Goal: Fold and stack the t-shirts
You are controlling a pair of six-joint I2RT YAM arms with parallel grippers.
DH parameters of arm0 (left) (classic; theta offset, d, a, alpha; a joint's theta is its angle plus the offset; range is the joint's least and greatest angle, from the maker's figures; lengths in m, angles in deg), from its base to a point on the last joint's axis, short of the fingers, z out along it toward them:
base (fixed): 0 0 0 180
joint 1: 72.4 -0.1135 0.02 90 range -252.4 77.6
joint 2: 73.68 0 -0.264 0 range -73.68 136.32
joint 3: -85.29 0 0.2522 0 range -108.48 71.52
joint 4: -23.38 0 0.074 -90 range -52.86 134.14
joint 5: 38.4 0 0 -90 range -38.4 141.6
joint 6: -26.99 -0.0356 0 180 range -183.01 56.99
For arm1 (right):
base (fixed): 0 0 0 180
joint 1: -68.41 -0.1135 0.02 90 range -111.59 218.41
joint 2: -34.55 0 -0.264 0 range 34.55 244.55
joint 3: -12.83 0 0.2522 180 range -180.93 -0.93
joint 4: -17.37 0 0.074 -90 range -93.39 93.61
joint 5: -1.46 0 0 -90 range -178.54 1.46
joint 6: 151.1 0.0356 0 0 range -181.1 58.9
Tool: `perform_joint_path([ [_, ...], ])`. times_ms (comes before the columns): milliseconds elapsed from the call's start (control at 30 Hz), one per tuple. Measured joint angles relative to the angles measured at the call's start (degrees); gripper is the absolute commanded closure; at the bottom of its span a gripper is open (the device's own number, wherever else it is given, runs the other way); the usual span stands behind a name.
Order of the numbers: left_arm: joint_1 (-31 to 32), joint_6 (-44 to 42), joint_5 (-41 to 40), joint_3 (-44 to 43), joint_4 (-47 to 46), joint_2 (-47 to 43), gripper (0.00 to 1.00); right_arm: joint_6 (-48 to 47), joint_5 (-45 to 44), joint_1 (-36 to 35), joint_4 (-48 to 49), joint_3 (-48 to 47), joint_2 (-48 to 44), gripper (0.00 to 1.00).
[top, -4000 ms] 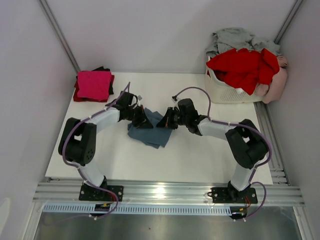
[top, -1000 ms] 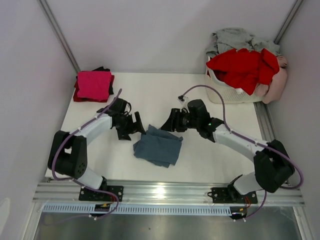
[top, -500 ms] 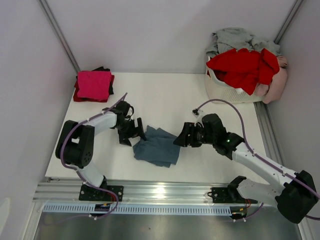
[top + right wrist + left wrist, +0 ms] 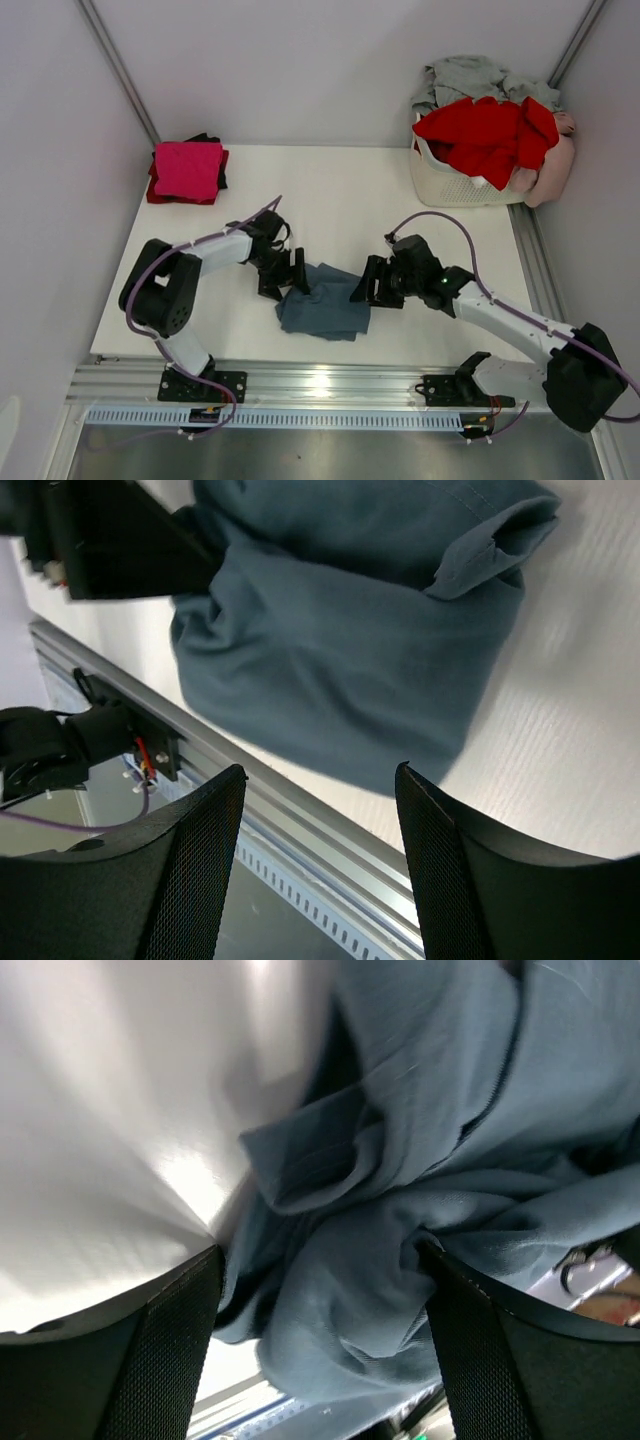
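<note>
A slate blue-grey t-shirt (image 4: 325,305) lies crumpled in a loose bundle near the table's front edge. My left gripper (image 4: 290,279) is at its left edge; in the left wrist view the gripper (image 4: 322,1255) stands wide open with bunched blue-grey cloth (image 4: 400,1210) filling the gap between its fingers. My right gripper (image 4: 372,284) is at the shirt's right edge. The right wrist view shows that gripper (image 4: 320,772) open and empty, just over the near hem of the t-shirt (image 4: 340,650). A folded magenta t-shirt (image 4: 187,167) lies on top of a dark one at the far left.
A white slatted laundry basket (image 4: 450,185) stands at the far right corner, heaped with a red tee (image 4: 490,135), a grey one (image 4: 470,75) and a pale pink one (image 4: 555,165). The metal rail (image 4: 320,385) runs along the table's front edge.
Both grippers have come nearer the front edge, the left one also lower, to the two sides of the blue-grey shirt. The shirt has shifted slightly toward the front edge. The left jaws have opened wide around the cloth.
</note>
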Motion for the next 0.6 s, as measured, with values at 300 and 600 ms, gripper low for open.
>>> perform_joint_path([
  [300,3.82,3.63,3.23,8.72,-4.72,-6.47,0.19,0.85,-0.26,-0.59,-0.04,-0.87,10.14,0.34],
  [600,6.25,6.95,4.28,18.88,-8.83,-16.76,0.18,1.05,-0.68,-2.08,1.09,-1.22,16.68,0.34],
])
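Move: The t-shirt bundle's middle lies some 9 cm to the left hand's right, about 3 cm nearer the base and 2 cm below; that hand is already down on its left end, fingers parted. The table's near edge is roughly 16 cm straight back from it, slightly lower. The stacked shirts stand about 31 cm ahead and 28 cm to its left. From the right hand, the bundle's middle is some 11 cm left, 1 cm ahead and 11 cm down. Straight back towards the near table edge, the left hand travels about 8 cm, staying low with its spread fingers still against the shirt's left end and dragging the cloth along. Meanwhile the right hand sinks about 7 cm almost straight down to the shirt's right side, tipping some 15 degrees, fingers staying parted and slowing as it arrives; whether it touches the cloth can't be seen. ##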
